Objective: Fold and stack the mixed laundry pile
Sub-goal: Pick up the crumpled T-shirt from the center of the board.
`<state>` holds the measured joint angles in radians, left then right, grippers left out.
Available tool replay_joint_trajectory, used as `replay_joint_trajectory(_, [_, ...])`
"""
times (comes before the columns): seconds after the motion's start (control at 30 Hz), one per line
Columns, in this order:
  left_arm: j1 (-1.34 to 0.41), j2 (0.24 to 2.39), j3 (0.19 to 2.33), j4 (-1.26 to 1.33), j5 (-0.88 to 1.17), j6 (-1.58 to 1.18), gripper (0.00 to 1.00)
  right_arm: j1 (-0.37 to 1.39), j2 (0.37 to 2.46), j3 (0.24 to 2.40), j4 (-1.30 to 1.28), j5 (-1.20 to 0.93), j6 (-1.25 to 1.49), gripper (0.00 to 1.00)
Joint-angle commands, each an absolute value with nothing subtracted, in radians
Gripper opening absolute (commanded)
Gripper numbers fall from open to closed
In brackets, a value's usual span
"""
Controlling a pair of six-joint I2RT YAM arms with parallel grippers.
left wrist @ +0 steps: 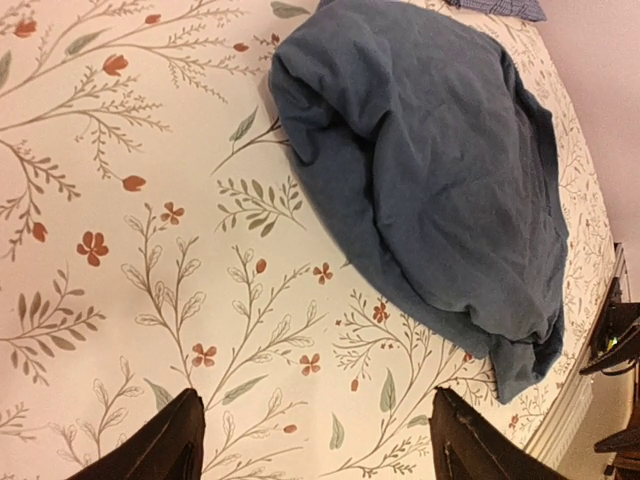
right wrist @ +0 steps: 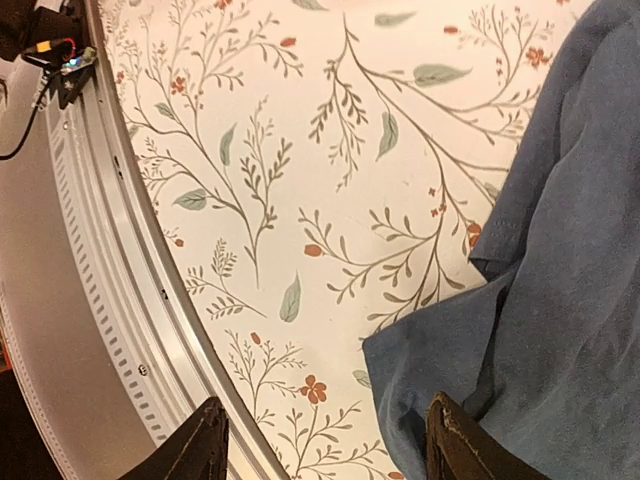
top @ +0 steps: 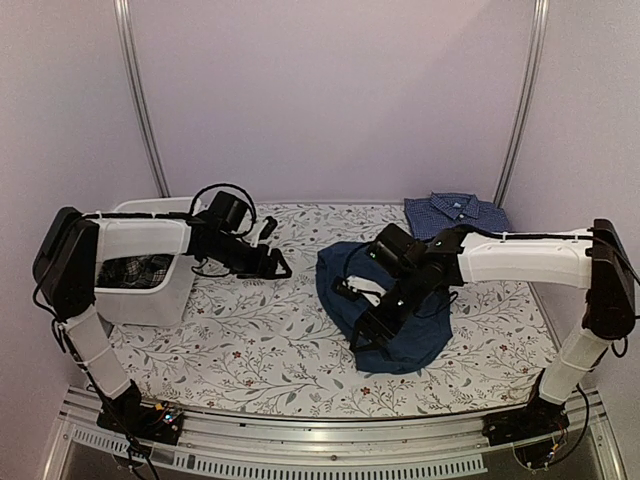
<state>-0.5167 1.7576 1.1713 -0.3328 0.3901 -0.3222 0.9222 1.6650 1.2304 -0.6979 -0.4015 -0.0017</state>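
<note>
A crumpled dark blue T-shirt [top: 405, 325] lies right of centre on the floral tablecloth [top: 260, 340]. My right gripper [top: 366, 336] hangs over its near-left corner, jaws open. In the right wrist view that corner of the T-shirt [right wrist: 560, 300] lies under the right finger, and nothing is gripped between the fingers [right wrist: 325, 450]. My left gripper [top: 276, 268] stands open left of the T-shirt [left wrist: 430, 170], over bare tablecloth [left wrist: 315, 450]. A folded blue-and-white check shirt [top: 456, 212] rests at the back right. A black-and-white plaid piece [top: 135, 270] lies in the white tub [top: 150, 305].
The white tub stands at the left edge, under the left arm. A metal rail [right wrist: 110, 250] runs along the table's near edge, close to my right gripper. The check shirt's edge [left wrist: 500, 6] shows at the top of the left wrist view.
</note>
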Motion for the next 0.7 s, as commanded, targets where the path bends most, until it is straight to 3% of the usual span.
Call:
replay_joint_trajectory(0.0, [-0.522, 1.716, 1.135, -0.289, 0.419, -0.362, 0.77, 0.942, 1.746, 1.211, -0.717, -0.336, 0.067, 0.66])
replay_joint_trajectory(0.37, [-0.525, 1.681, 1.096, -0.296, 0.409, -0.348, 0.77, 0.974, 1.941, 1.223, -0.788, -0.175, 0.131, 0.61])
replay_joint_trajectory(0.53, [-0.525, 1.680, 1.082, -0.274, 0.412, -0.353, 0.77, 0.979, 1.978, 1.275, -0.861, -0.071, 0.151, 0.40])
replay_joint_trajectory(0.67, [-0.525, 1.681, 1.070, -0.246, 0.409, -0.353, 0.77, 0.979, 1.954, 1.381, -0.923, -0.045, 0.128, 0.02])
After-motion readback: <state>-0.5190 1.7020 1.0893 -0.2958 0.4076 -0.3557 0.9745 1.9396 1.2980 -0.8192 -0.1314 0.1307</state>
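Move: The crumpled T-shirt lies below the right hand, its middle about 10 cm ahead, 7 cm to the right and 10 cm down; its near-left corner is only 1 cm ahead, 3 cm right and 10 cm below. The folded checked shirt lies roughly 33 cm ahead and 22 cm right of this hand. From the left hand the T-shirt is some 7 cm back, 24 cm right and 9 cm below. The right hand sinks about 10 cm onto the T-shirt's near-left corner, tilting some 25 degrees, and pinches the cloth. ##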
